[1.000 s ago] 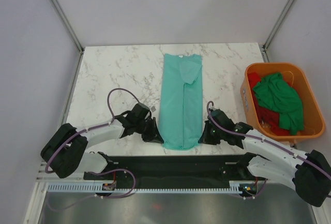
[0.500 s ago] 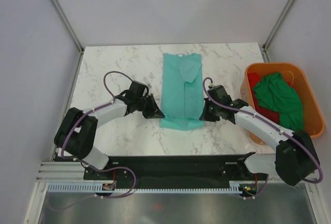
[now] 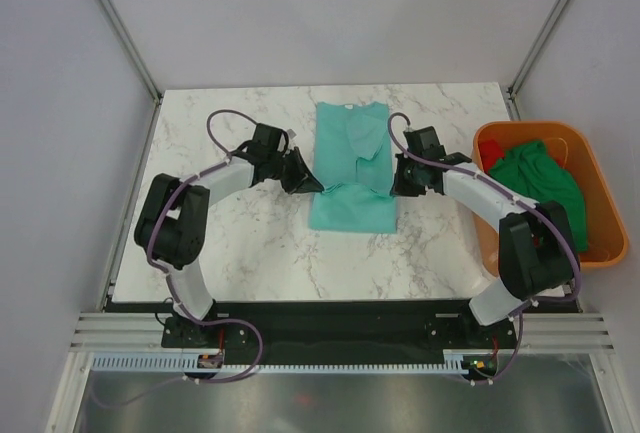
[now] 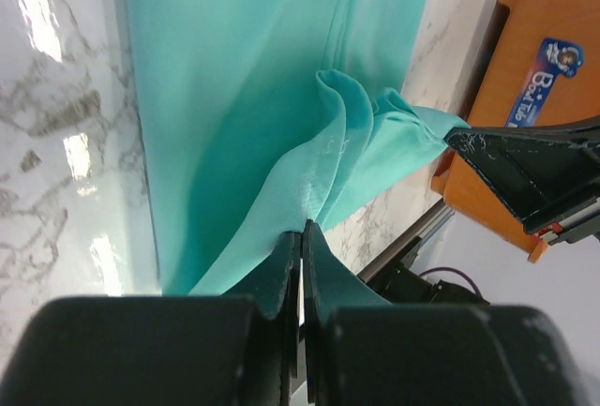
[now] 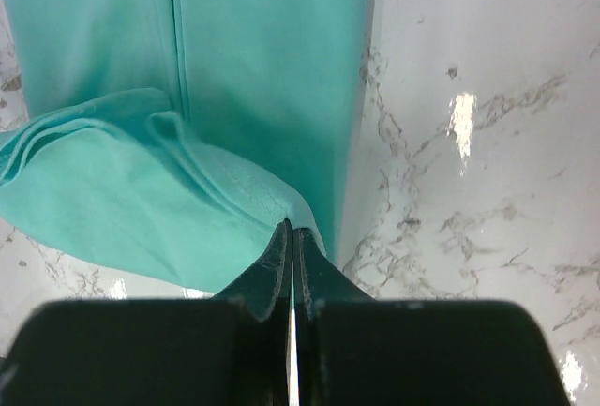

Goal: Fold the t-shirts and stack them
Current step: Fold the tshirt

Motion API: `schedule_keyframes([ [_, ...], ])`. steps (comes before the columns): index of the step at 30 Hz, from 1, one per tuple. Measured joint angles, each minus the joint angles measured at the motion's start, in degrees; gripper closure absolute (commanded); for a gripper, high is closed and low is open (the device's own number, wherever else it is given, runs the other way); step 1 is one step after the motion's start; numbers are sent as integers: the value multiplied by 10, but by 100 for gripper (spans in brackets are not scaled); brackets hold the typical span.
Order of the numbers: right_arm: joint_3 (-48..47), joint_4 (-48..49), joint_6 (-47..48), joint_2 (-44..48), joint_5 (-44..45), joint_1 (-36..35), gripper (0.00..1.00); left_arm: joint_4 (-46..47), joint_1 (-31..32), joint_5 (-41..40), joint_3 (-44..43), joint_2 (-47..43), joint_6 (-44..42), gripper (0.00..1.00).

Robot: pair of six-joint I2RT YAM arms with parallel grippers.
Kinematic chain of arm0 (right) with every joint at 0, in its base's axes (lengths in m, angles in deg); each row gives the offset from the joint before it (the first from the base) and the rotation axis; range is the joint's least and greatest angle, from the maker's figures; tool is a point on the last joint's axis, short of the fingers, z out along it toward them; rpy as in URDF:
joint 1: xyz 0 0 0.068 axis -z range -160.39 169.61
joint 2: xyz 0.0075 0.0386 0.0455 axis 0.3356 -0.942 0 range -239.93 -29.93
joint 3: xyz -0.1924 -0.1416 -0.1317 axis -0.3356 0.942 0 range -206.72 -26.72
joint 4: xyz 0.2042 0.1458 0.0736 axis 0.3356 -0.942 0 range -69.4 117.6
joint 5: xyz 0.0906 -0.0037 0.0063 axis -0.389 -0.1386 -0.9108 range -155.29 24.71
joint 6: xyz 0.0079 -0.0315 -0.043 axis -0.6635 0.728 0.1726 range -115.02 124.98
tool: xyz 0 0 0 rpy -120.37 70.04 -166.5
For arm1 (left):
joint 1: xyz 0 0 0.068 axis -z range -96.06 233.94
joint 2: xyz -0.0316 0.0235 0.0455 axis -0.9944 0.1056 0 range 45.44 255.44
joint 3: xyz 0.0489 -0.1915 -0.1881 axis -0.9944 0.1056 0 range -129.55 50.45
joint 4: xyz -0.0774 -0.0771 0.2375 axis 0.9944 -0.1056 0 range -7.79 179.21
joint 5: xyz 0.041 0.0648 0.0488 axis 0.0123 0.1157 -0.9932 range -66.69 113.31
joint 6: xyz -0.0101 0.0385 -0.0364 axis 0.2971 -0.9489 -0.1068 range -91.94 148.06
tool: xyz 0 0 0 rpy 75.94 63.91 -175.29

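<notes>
A teal t-shirt (image 3: 350,153) lies as a long narrow strip on the marble table (image 3: 220,243), its near end lifted and carried back over itself. My left gripper (image 3: 312,186) is shut on its left near corner, seen pinched in the left wrist view (image 4: 302,228). My right gripper (image 3: 395,189) is shut on the right near corner, seen in the right wrist view (image 5: 292,228). The cloth (image 4: 244,97) hangs in folds between the two grippers. A dark green t-shirt (image 3: 535,188) and a red t-shirt (image 3: 492,153) lie in the orange tub (image 3: 600,253).
The orange tub stands at the table's right edge, close to my right arm. Metal frame posts (image 3: 115,23) rise at the back corners. The black base rail (image 3: 330,318) runs along the near edge.
Both grippers have moved away from the near edge toward the back, drawing the teal shirt's near end up and over its middle. The strip on the table now looks shorter.
</notes>
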Motion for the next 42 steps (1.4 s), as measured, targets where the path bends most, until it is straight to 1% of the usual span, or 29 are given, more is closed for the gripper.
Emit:
schedule_keyframes([
  [4,-26,5,14,-36,-1,10,100,-3,-12,6,-43,42,-10,98],
  [8,-58,6,21,-62,0,16,100,-3,-19,7,-82,63,-17,98],
  [19,-144,19,28,-124,-2,37,100,-4,-44,9,-157,129,-19,98],
  [30,-207,26,38,-194,-9,53,100,-2,-57,11,-232,188,-19,97],
  [32,-217,27,40,-208,-10,54,98,-3,-60,11,-242,203,-19,96],
  [33,-224,27,41,-216,-11,55,93,-3,-62,12,-247,210,-19,94],
  [34,-233,27,42,-225,-11,55,90,-4,-63,12,-252,216,-19,91],
  [35,-241,26,43,-233,-11,55,87,-4,-65,13,-259,223,-20,77],
  [36,-252,24,45,-241,-11,56,79,-4,-66,13,-266,229,-23,75],
  [37,-262,24,47,-247,-11,56,77,-4,-68,14,-272,233,-23,74],
  [38,-276,23,50,-254,-12,56,75,-5,-71,13,-277,235,-23,67],
  [39,-292,19,53,-262,-12,57,69,-7,-74,14,-282,235,-25,63],
  [40,-309,16,55,-267,-13,59,67,-9,-77,14,-289,235,-25,61],
  [42,-327,16,58,-269,-13,62,63,-7,-87,13,-304,235,-25,60],
])
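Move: Both hands already hold the hem corners of the t-shirt above the table. The collar edge they head for has its middle about 25 cm ahead of the left hand, 9 cm to its right and 7 cm down. From the right hand it is some 26 cm ahead, 11 cm left and 6 cm down. The folded sleeve flap lies roughly 18 cm ahead of the right hand and 7 cm left. The shirt's rear fold is about 9 cm behind that hand and 11 cm left. Still pinching the hem corners, both hands draw them forward side by side over the shirt towards the collar edge, some 13 cm at nearly level height, easing as they go. They dip a centimetre or two, then both pairs of fingers part by about a third while the hands rise again and run on another 3 cm forward; the left hand lets go of its corner. ##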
